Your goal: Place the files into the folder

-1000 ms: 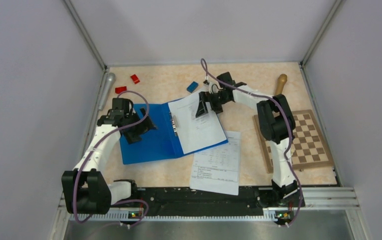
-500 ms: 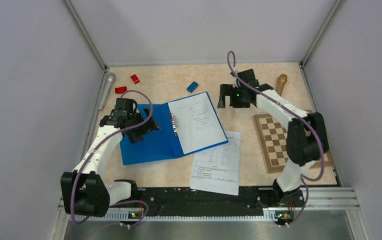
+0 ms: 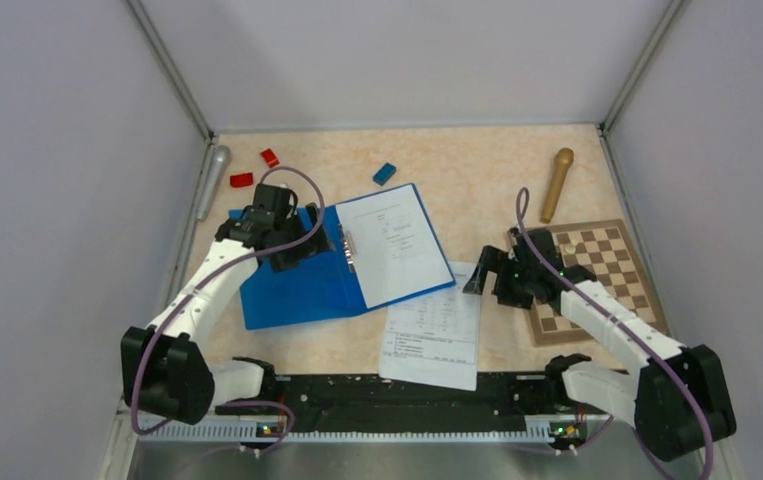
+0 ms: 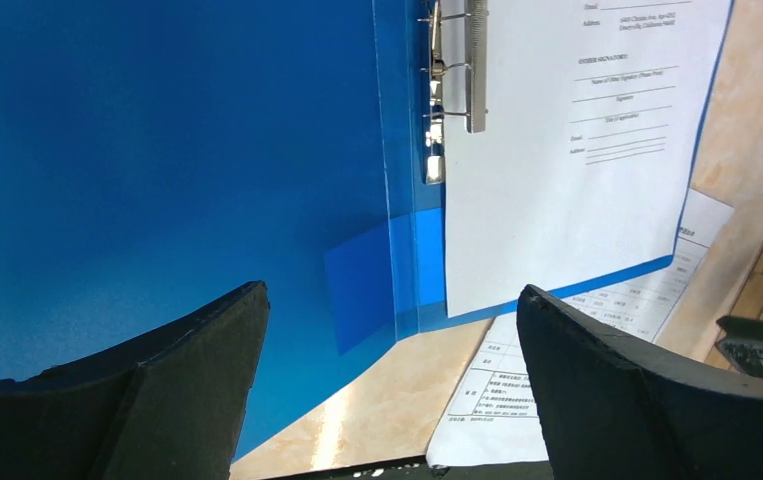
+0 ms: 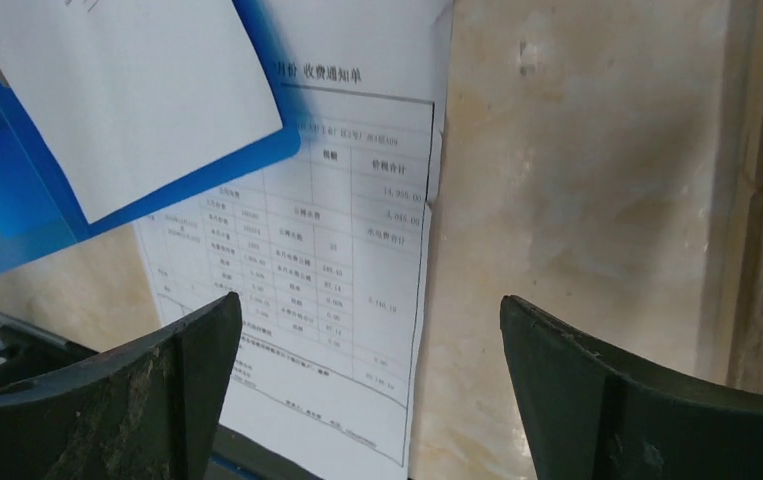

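The blue folder [image 3: 287, 290] lies open on the table, its metal clip [image 3: 347, 248] along the spine. One white sheet of the files [image 3: 394, 245] lies flat on its right half. More of the files, a printed sheet with tables [image 3: 435, 330], lie on the table by the near edge, one corner tucked under the folder. My left gripper [image 3: 295, 252] hovers open over the folder's left cover [image 4: 157, 150], nothing between its fingers [image 4: 207, 340]. My right gripper [image 3: 482, 280] hangs open just right of the loose sheet [image 5: 347, 250], above that sheet's right edge and holding nothing.
A wooden chessboard [image 3: 597, 275] lies at the right, under my right arm. Beyond it lies a wooden pestle [image 3: 557, 182]. Along the back sit a small blue block [image 3: 385, 173], two red blocks [image 3: 270, 157] and a grey cylinder [image 3: 212, 180]. Grey walls enclose three sides.
My right gripper let go of the sheet over the folder, opened wider and swung back to the near right beside the loose sheet. My left gripper shifted slightly right over the left cover.
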Available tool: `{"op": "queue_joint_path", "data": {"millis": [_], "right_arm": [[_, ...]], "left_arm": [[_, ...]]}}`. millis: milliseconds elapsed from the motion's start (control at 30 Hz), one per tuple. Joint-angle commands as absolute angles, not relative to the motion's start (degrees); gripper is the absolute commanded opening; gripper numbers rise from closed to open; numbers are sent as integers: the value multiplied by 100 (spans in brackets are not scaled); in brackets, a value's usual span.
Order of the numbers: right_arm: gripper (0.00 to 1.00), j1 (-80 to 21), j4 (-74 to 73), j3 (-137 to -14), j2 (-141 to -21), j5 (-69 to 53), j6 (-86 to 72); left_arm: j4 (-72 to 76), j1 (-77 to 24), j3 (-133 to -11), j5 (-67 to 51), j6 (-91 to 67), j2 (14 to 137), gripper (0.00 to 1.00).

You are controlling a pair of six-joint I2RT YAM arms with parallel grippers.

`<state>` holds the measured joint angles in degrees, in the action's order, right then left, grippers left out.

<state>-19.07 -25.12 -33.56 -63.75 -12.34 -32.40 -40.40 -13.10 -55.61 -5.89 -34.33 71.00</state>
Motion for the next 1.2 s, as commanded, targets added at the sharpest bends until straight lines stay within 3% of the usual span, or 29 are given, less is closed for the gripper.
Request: {"op": "queue_joint_path", "data": {"millis": [0, 167, 367, 500, 733, 1167], "right_arm": [[99, -1941, -2398, -2834, -5665, -1586, -4266], [99, -1940, -1805, -1934, -5044, -1946, -5171], [97, -1939, -729, -1304, -5319, -2443, -5587], [98, -1937, -330, -1281, -5499, -2552, -5716], [98, -1942, 433, -926, -5351, -2718, -6130], [95, -1936, 780, -926, -5164, -3015, -5715]], "left_arm": [[-3915, -1348, -5732, -341, -3493, 7310, 99], [-3801, -1358, -5588, -342, -3624, 7343, 99], [-3552, -1642, -5576, -815, -3775, 7425, 99], [-2901, -1863, -5338, -2072, -4133, 7728, 99], [-1986, -3128, -5647, -3474, -4173, 9022, 99], [-1699, -3423, -5712, -3348, -4150, 10032, 99]]}}
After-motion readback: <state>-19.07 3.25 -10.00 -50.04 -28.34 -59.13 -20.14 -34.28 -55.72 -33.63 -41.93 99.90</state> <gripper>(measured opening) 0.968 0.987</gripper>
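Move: From the left hand, the near edge of the page already in the folder lies about 22 cm right, 4 cm back and 11 cm below; the ring clip is some 8 cm ahead and 8 cm right. The loose sheet's middle sits around 12 cm back and 26 cm right of that hand. From the right hand, the sheet's middle is about 6 cm back, 12 cm left and 4 cm below; the chessboard's middle is 5 cm ahead, 22 cm right. Draw the open right gripper back some 5 cm and slightly down, then left over the loose sheet's right edge, rolling its left side up about 30 degrees so the lower right fingertip meets that edge. Swing the open left gripper about 19 cm right, down and back to the page's near edge, turning clockwise and tipping down. ##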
